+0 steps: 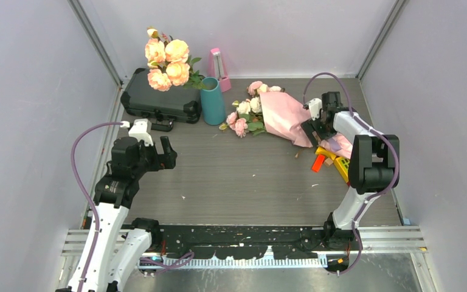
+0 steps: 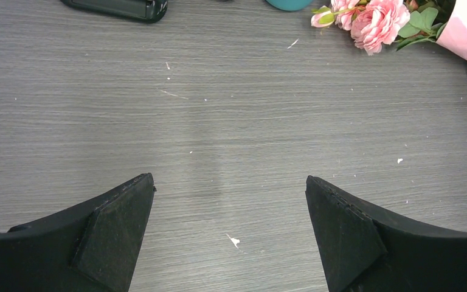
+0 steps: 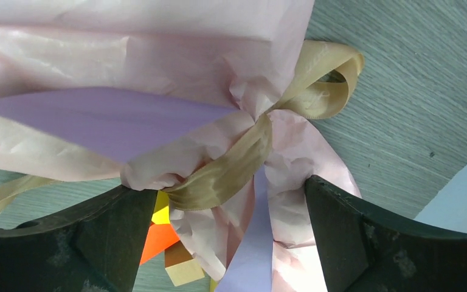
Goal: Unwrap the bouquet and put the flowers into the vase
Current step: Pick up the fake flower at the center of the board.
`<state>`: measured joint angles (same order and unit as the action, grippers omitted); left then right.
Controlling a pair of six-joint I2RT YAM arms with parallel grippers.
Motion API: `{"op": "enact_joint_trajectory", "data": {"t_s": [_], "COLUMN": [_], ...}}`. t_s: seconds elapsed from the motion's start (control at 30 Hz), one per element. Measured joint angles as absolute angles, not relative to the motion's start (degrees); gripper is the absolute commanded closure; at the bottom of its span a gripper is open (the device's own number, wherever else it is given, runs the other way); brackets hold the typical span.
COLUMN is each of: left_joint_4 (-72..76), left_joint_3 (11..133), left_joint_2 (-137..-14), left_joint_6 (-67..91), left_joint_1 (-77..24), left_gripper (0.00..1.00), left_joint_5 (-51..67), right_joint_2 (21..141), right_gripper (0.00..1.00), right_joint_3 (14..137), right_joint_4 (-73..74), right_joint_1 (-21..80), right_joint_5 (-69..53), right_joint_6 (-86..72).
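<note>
The bouquet (image 1: 283,115) lies on its side at the back of the table, wrapped in pink-lilac paper (image 3: 158,61) and tied with a tan ribbon (image 3: 231,167). Its small pink and cream flowers (image 1: 246,115) point left toward the teal vase (image 1: 212,100), which stands upright. My right gripper (image 3: 225,185) is open at the bouquet's tied end, its jaws standing either side of the crinkled neck and ribbon. My left gripper (image 2: 228,178) hangs open over bare table at the left, well short of the flowers (image 2: 377,18).
A black case (image 1: 161,100) sits at the back left with big peach-orange roses (image 1: 167,61) above it. A pink metronome-shaped object (image 1: 220,70) stands behind the vase. Orange and yellow blocks (image 1: 331,161) lie beneath the right arm. Grey walls close in on both sides.
</note>
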<state>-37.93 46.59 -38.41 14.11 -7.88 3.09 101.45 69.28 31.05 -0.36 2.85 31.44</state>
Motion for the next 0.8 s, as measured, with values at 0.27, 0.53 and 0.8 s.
{"op": "enact_joint_trajectory", "data": {"t_s": [0.27, 0.53, 0.8], "left_joint_4": [-37.93, -37.93, -37.91], "left_joint_3": [46.59, 46.59, 46.59], "left_joint_2": [-38.41, -38.39, -38.35], "left_joint_6": [14.11, 14.11, 14.11], "left_joint_1": [-8.19, -8.51, -9.19], "left_gripper": [0.02, 0.02, 0.02], "left_joint_5": [3.11, 3.11, 3.16], "right_joint_2": [103.15, 101.47, 98.41], "right_gripper": [0.48, 0.75, 1.00], "right_joint_3": [69.80, 68.75, 68.20], "right_joint_4": [30.70, 29.45, 30.09], "right_joint_1": [-0.21, 2.31, 3.90], "right_joint_5": [2.39, 5.19, 5.85], "right_joint_6": [31.44, 31.11, 28.67]}}
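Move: The bouquet's tied neck lies between and just below the open right fingers, about 2 cm ahead, 1 cm left and 2 cm below. From that hand, the flower heads are some 26 cm left and 9 cm ahead; the orange block is about 8 cm back, neither left nor right, and the yellow block about 11 cm back and 9 cm right, both slightly below. From the left gripper, the neck is roughly 47 cm right, 15 cm ahead and 18 cm below. Close the right gripper almost fully on the gathered paper and ribbon at the bouquet's neck, sinking just under 1 cm as the fingers start inward. While still closing, draw the pinched neck about 2 cm left and lift the hand some 2.5 cm from its lowest point, keeping the wrist nearly steady. ##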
